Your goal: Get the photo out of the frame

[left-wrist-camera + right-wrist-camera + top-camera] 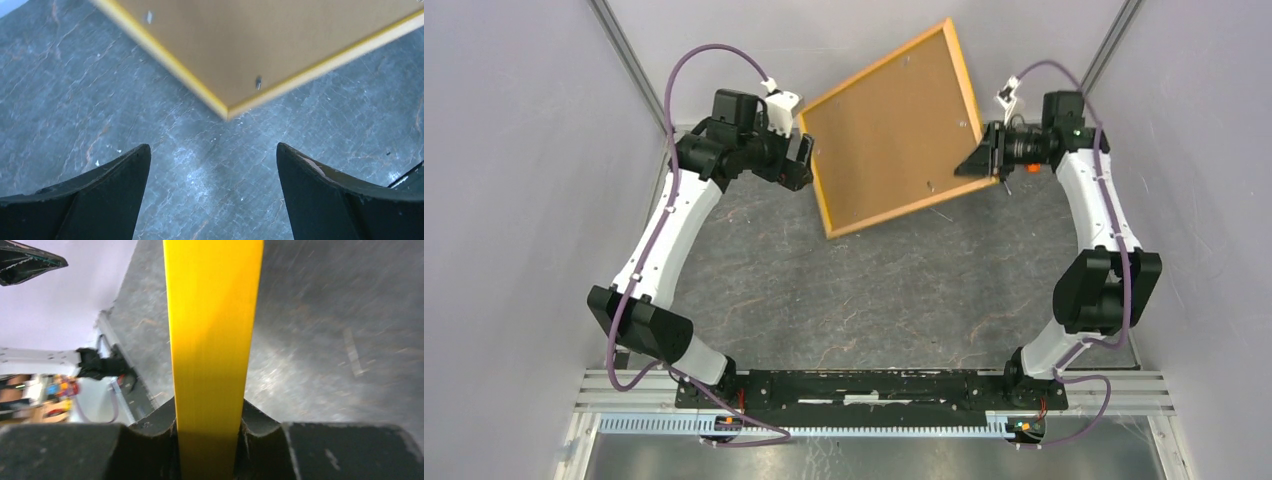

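Observation:
The frame (889,130) hangs tilted above the back of the table, its brown board back with small clips facing the top camera. My right gripper (986,155) is shut on its right edge; in the right wrist view the yellow border (212,330) runs straight up from between the jaws of that gripper (210,410). My left gripper (804,160) is open just off the frame's left edge and touches nothing. In the left wrist view, a lower corner of the frame (260,40) hangs beyond this gripper (214,150). The photo is hidden.
A grey marbled mat (854,290) covers the table under the frame. Lavender walls (514,200) close in both sides and the back. An aluminium rail (624,385) with the arm bases runs along the near edge.

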`<state>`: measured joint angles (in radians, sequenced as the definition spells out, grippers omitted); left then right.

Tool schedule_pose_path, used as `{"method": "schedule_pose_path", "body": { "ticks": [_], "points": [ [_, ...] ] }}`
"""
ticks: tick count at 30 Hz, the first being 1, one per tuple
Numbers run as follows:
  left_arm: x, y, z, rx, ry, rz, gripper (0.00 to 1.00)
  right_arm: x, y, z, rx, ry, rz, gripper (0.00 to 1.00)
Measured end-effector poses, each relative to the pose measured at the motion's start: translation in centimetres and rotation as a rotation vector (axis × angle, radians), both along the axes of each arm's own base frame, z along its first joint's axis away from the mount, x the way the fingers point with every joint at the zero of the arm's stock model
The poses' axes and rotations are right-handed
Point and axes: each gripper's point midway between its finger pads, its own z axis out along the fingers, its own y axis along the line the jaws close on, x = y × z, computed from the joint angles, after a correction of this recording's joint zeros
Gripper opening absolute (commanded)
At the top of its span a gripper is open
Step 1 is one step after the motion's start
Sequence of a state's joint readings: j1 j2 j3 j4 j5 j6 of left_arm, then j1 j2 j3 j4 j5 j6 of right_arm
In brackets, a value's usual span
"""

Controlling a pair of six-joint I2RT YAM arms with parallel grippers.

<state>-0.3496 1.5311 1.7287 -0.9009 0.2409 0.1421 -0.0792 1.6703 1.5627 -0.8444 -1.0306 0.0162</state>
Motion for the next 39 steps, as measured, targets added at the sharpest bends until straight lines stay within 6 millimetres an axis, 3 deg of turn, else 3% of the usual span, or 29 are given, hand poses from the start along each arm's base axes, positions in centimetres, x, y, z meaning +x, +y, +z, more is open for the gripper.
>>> {"method": "schedule_pose_path", "body": {
  "ticks": [6, 9, 11, 15, 19, 24, 28, 34, 39],
  "points": [
    [1.4, 3.8, 0.0, -0.039, 0.030, 0.141, 1.00, 4.6, -2.4, 6.8, -0.190, -0.309, -0.076, 0.00],
    [2.3, 6.4, 0.0, -0.063, 0.042, 0.235, 1.00, 5.8, -3.7, 9.0, -0.277, -0.413, -0.120, 0.00],
    [2.6, 7.8, 0.0, -0.076, 0.048, 0.284, 1.00, 6.1, -4.2, 9.3, -0.326, -0.452, -0.124, 0.00],
    [2.9, 9.3, 0.0, -0.093, 0.058, 0.341, 1.00, 6.1, -2.8, 8.5, -0.452, -0.510, -0.066, 0.00],
    [3.0, 9.5, 0.0, -0.101, 0.061, 0.354, 1.00, 5.2, 1.2, 8.9, -0.603, -0.648, 0.045, 0.00],
    [3.4, 10.8, -0.4, -0.108, 0.074, 0.398, 1.00, 2.1, 5.3, 8.3, -0.757, -0.800, 0.225, 0.00],
    [4.5, 14.4, -0.5, -0.104, 0.072, 0.501, 1.00, -0.7, 6.9, 7.2, -0.830, -0.892, 0.343, 0.00],
    [4.8, 20.4, -0.5, -0.037, 0.043, 0.692, 1.00, -4.6, 8.8, 4.2, -0.908, -0.977, 0.494, 0.00],
    [4.6, 20.7, -1.3, -0.032, 0.057, 0.702, 1.00, -7.2, 10.4, -0.5, -0.982, -0.985, 0.601, 0.00]
  ]
}}
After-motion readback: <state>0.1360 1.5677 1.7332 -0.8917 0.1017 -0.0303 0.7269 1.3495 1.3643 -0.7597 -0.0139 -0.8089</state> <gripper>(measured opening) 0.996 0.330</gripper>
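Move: The frame, brown backing up, is already in the right gripper near its near right corner; its middle is about 6 cm ahead, 14 cm left and 4 cm lower. The clear table spot for tipping it out is some 29 cm left, 2 cm ahead and 24 cm below; the orange hook is roughly 12 cm ahead and 13 cm right, also 24 cm down. From the left gripper that spot is about 3 cm ahead, 6 cm right, 28 cm below. Keep the right gripper pinched on the frame's rim and swing it up and forward about 10 cm, then back, left and down over the middle of the table, rolling the wrist some 85 degrees around its finger line, top going back and left, to turn the frame over. Meanwhile draw the open, empty left gripper left about 20 cm, clear of the frame, turning it counter-clockwise. ##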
